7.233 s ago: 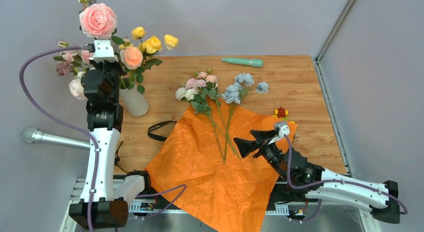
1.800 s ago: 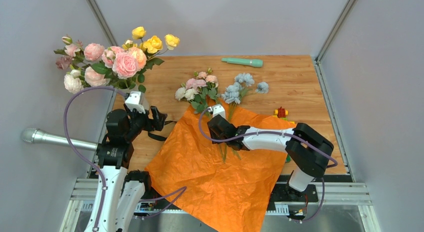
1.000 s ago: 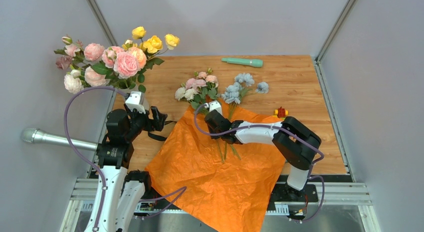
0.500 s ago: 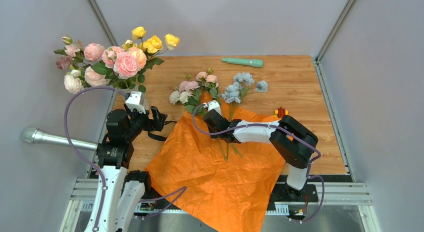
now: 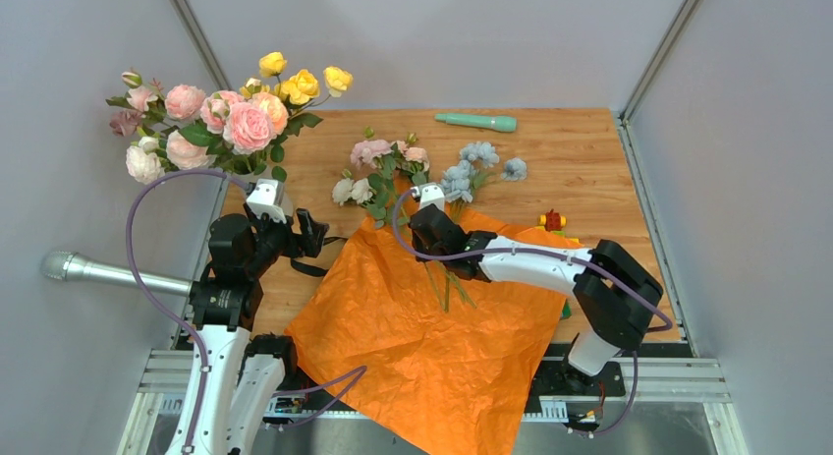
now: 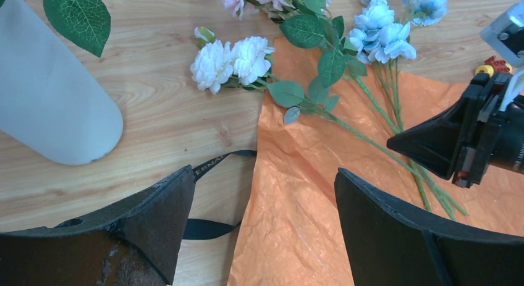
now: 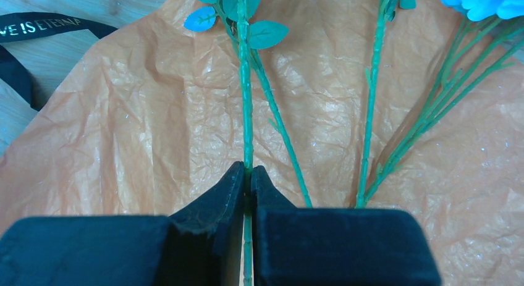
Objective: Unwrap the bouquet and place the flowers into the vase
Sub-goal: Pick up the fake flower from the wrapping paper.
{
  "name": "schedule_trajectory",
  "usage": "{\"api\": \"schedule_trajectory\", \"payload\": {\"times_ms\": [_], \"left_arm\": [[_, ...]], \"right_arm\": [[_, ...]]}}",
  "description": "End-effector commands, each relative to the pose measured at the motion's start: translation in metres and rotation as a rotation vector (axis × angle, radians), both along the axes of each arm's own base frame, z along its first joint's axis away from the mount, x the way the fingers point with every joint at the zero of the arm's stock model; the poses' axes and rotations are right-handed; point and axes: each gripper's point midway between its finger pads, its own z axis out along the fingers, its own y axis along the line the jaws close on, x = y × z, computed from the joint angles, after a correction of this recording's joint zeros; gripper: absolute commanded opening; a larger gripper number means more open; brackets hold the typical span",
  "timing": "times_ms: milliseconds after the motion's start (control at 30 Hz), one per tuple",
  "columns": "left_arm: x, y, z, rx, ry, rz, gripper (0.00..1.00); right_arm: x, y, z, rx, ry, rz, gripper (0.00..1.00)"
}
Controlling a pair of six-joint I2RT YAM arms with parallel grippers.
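Note:
The bouquet's orange paper (image 5: 432, 327) lies unfolded on the table, with the black strap (image 5: 312, 256) off its left corner. Across its top lie the flowers: a pink-and-white spray (image 5: 378, 175) and a pale blue one (image 5: 472, 170). My right gripper (image 5: 420, 237) is shut on the pink-and-white spray's green stem (image 7: 246, 100), low over the paper. Pink, peach and yellow blooms (image 5: 226, 121) stand at the back left, where the off-white vase (image 6: 49, 107) is; my left arm hides it in the top view. My left gripper (image 5: 309, 229) hangs open above the strap (image 6: 210, 227), holding nothing.
A teal stick (image 5: 476, 122) lies at the table's back edge. Small toy blocks (image 5: 553, 220) sit by the paper's right corner. A grey metal tube (image 5: 88, 270) pokes in from the left. Grey walls enclose the table on three sides.
My right gripper has shut on the stem and shifted left. The pink-and-white heads have shifted slightly left. The left arm has come down and its gripper has opened.

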Motion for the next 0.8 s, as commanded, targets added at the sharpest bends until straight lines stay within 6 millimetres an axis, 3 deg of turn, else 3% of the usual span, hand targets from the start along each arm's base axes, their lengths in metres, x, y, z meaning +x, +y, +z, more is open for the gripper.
{"api": "schedule_trajectory", "payload": {"times_ms": [0, 200, 400, 600, 767], "left_arm": [[-0.001, -0.005, 0.003, 0.005, -0.020, -0.032, 0.90], [-0.007, -0.033, 0.000, -0.021, 0.002, -0.152, 0.90], [-0.024, -0.069, -0.010, -0.115, 0.083, -0.262, 0.89], [-0.037, -0.106, 0.013, -0.340, 0.060, -0.345, 0.89], [-0.050, -0.145, 0.045, -0.529, 0.023, -0.477, 0.89]], "right_arm": [[0.001, -0.001, 0.027, 0.099, -0.038, -0.035, 0.00], [-0.008, -0.012, 0.053, 0.171, -0.081, -0.029, 0.00], [-0.031, -0.023, 0.078, 0.298, -0.144, 0.044, 0.00], [-0.068, -0.040, 0.099, 0.413, -0.240, 0.137, 0.00], [-0.099, -0.046, 0.123, 0.547, -0.328, 0.241, 0.00]]}}
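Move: The pink flower is already pinched at mid-stem by the right hand. That grip lies about 18 cm to the right of the open left hand, 3 cm ahead and some 13 cm below. The vase stands 32 cm to the right hand's left and 10 cm farther out; from the left hand it is 14 cm left and 12 cm ahead. From the right hand, the white flowers' heads lie 14 cm ahead and 14 cm left, the blue ones 17 cm ahead and 9 cm right, both 5 cm lower. Keeping its pinch on the pink flower's stem, the right hand draws back about 8 cm while rising nearly as much and drifting right, up and away from the blue and white flowers on the wrapping paper, its left side rolling up some 20 degrees. The left hand, fingers still wide open, sweeps to its right over the paper towards the held stem and a little back, turning clockwise and rolling its left side down, and has not touched the stem. ##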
